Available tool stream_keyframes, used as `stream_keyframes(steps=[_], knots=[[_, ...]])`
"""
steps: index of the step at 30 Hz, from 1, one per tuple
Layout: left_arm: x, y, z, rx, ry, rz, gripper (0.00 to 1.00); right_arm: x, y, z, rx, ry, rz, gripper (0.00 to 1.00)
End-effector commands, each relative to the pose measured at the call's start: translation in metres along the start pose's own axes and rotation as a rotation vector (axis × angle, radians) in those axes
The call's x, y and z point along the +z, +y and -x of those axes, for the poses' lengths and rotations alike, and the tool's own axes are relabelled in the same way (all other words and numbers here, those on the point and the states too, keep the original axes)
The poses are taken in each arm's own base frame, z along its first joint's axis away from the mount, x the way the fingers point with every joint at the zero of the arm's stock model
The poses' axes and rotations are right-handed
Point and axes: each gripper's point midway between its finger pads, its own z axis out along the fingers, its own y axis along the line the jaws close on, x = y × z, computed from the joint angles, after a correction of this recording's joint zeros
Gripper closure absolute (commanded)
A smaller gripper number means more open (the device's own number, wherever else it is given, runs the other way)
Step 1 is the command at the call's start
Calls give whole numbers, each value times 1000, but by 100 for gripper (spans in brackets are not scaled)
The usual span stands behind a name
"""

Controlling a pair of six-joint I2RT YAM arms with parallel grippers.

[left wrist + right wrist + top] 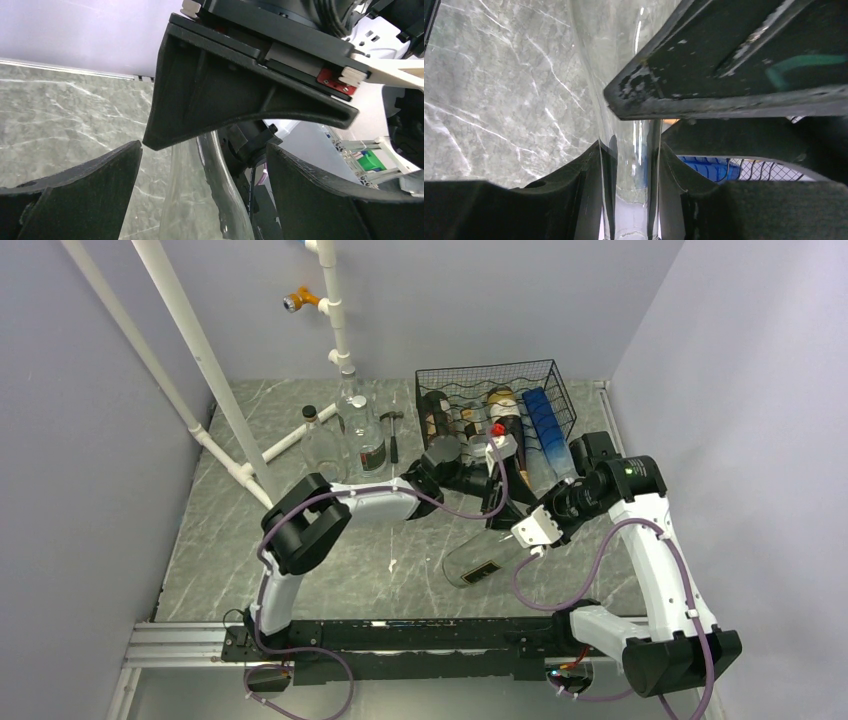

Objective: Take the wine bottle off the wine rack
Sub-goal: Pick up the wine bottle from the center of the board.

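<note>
The wine bottle (pixel 478 562) is clear glass with a dark label. It is held tilted over the marble table in front of the black wire wine rack (pixel 495 380). My right gripper (pixel 630 150) is shut on its neck (pixel 631 170), one pad on each side of the glass. In the top view that gripper (pixel 530 530) is at the bottle's upper end. My left gripper (pixel 204 150) stands wide open around the bottle's shoulder (pixel 190 200) without touching it, just behind the right gripper's finger (pixel 240 85). From above, the left gripper (pixel 497 502) is between rack and bottle.
The rack holds dark bottles (pixel 437 415) and a blue one (pixel 545 430). Three clear bottles (pixel 322 445) and a hammer (pixel 393 430) are at the back left. White pipes (pixel 200 350) slant across the left side. Walls close in on both sides.
</note>
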Motion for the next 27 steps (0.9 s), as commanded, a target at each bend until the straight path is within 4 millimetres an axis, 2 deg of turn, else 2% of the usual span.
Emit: stream_keyframes(steps=[1, 9, 13, 19, 22, 24, 26, 27], knots=[[13, -5, -9, -50, 42, -74, 1, -12, -33, 19, -122, -72, -137, 100], [26, 0, -16, -117, 99, -90, 1, -14, -41, 12, -122, -42, -144, 100], [27, 1, -20, -141, 113, -106, 13, -15, -45, 9, -122, -28, -150, 100], [27, -1, -24, -166, 120, -139, 24, -14, -47, 4, -119, -7, -152, 100], [28, -2, -23, -173, 124, -155, 34, -14, -47, 3, -116, -5, -150, 100], [29, -3, -23, -175, 126, -167, 46, -13, -47, 4, -118, -7, -150, 100], [30, -3, -20, -176, 126, -171, 68, -12, -47, 4, -119, -9, -149, 100], [30, -3, -19, -176, 125, -172, 82, -12, -47, 5, -118, -11, -148, 100]])
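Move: The clear bottle runs level with the left hand's open fingers: its middle is about 7 cm back, 5 cm left and 6 cm below the left hand. It is held at the neck by the right hand, from which its middle lies some 9 cm left, 6 cm back and 5 cm lower. From the left hand, the dark gold-necked bottle in the rack is roughly 22 cm ahead, 1 cm right and 16 cm below; the blue bottle is 24 cm ahead, 12 cm right, equally low. Down by about 4 cm and a couple of centimetres to the right, the left hand brings its open fingers around the clear bottle's shoulder, next to the right gripper, turning about 15 degrees as it goes. Its fingers then close roughly 40% of their range onto the glass from both sides, while the right hand keeps its hold on the neck and eases about 1 cm forward. ##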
